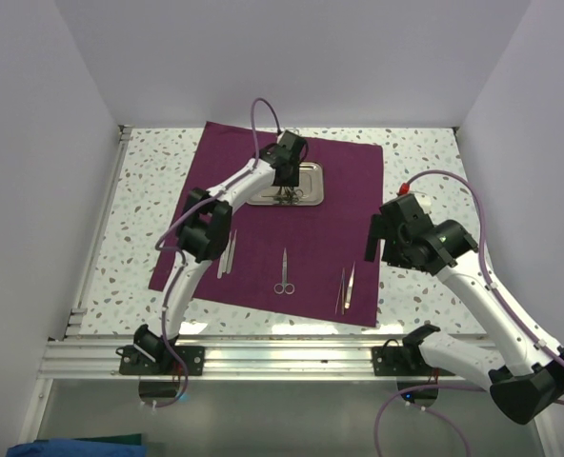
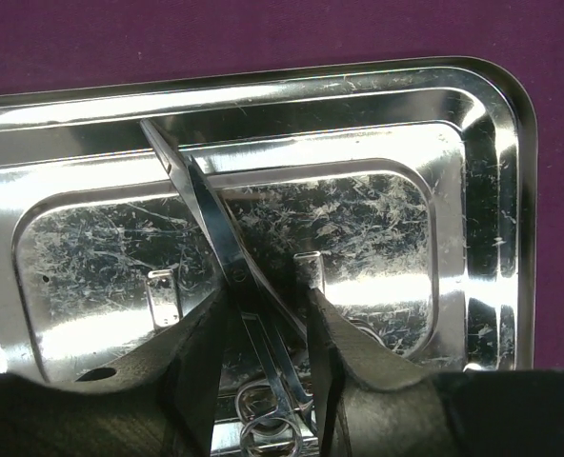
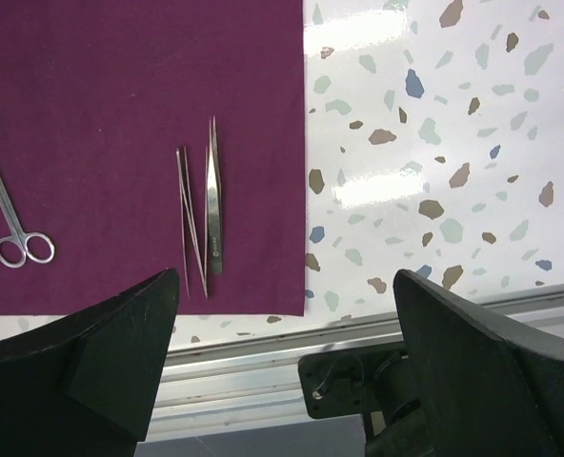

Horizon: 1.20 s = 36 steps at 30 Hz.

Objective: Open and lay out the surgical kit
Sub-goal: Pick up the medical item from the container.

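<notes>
The purple cloth wrap point(image 1: 311, 238) lies spread flat on the table. The steel tray point(image 1: 312, 186) sits on its far half. My left gripper point(image 1: 284, 181) is down in the tray point(image 2: 492, 95), open, and its jaws straddle silver scissors point(image 2: 206, 209) near the pivot. The scissors' finger rings point(image 2: 263, 424) show between the fingers. On the cloth lie tweezers point(image 1: 227, 255), scissors point(image 1: 283, 273) and two more tweezers point(image 1: 346, 288). My right gripper point(image 1: 375, 233) hovers wide open and empty over the cloth's right edge. The two tweezers point(image 3: 206, 205) and the scissors point(image 3: 6, 214) lie below it point(image 3: 284, 281).
The terrazzo table top point(image 3: 453, 143) shows to the right of the cloth point(image 3: 120, 76). An aluminium rail point(image 1: 282, 357) with the arm bases runs along the near edge. White walls close in the left, back and right sides.
</notes>
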Available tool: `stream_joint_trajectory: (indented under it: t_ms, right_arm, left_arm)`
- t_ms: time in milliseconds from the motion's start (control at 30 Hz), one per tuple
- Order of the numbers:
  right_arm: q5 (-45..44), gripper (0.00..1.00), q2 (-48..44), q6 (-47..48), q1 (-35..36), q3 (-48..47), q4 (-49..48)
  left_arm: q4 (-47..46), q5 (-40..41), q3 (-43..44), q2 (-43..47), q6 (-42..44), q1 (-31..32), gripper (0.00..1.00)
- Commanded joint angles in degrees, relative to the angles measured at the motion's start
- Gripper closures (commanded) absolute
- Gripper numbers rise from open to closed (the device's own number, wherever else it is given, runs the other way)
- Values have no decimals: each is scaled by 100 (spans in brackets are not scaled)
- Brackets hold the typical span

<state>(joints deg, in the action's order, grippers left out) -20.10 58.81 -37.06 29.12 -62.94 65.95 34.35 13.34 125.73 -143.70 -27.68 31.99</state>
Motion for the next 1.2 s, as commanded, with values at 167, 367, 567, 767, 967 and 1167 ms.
stream_joint_trajectory:
  t_ms: [167,367,567,767,967,1167]
  right_arm:
    - [-258,2,-62,-47,-30,-166,93]
    - [-240,2,-10,6,-30,-140,23]
    - [-153,1,43,58,-30,-140,-65]
    - [-109,2,26,102,-30,-131,-100]
    - [-56,2,26,164,-30,-122,-179]
    - [67,1,87,234,-38,-61,-328]
  left_arm:
    - [98,-139,-127,-282,-44,-70,73]
    - [116,-227,-277,-308,-36,-114,98]
    - [81,-148,-120,-97,114,-149,100]
    - [-42,-192,390,210,167,-202,100]
    - [-156,-183,628,693,167,-219,100]
    - [-130,-113,-3,1519,132,-219,100]
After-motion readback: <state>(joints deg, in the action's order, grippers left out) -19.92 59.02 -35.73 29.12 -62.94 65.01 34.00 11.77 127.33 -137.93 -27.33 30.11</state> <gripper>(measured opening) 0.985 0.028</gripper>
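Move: The scissors to be picked up lie in the tray almost between the left fingertips, their middle about 1 cm left of the hand and 1 cm lower. A second pair crosses beneath them, about 1 cm ahead and 1 cm right. The tray's middle is level with the hand, some 2 cm left; the laid-out scissors are about 23 cm back, straight behind. From the right hand the tray scissors lie roughly 32 cm ahead, 25 cm left and 17 cm below. Shut the half-open left fingers across the upper scissors near their pivot, pinching them while the hand stays almost in place down in the tray. Once the fingers are closed, lift the scissors about 7 cm up out of the tray, easing some 2 cm forward and tipping the fingertips slightly outward, with the grip kept shut. ##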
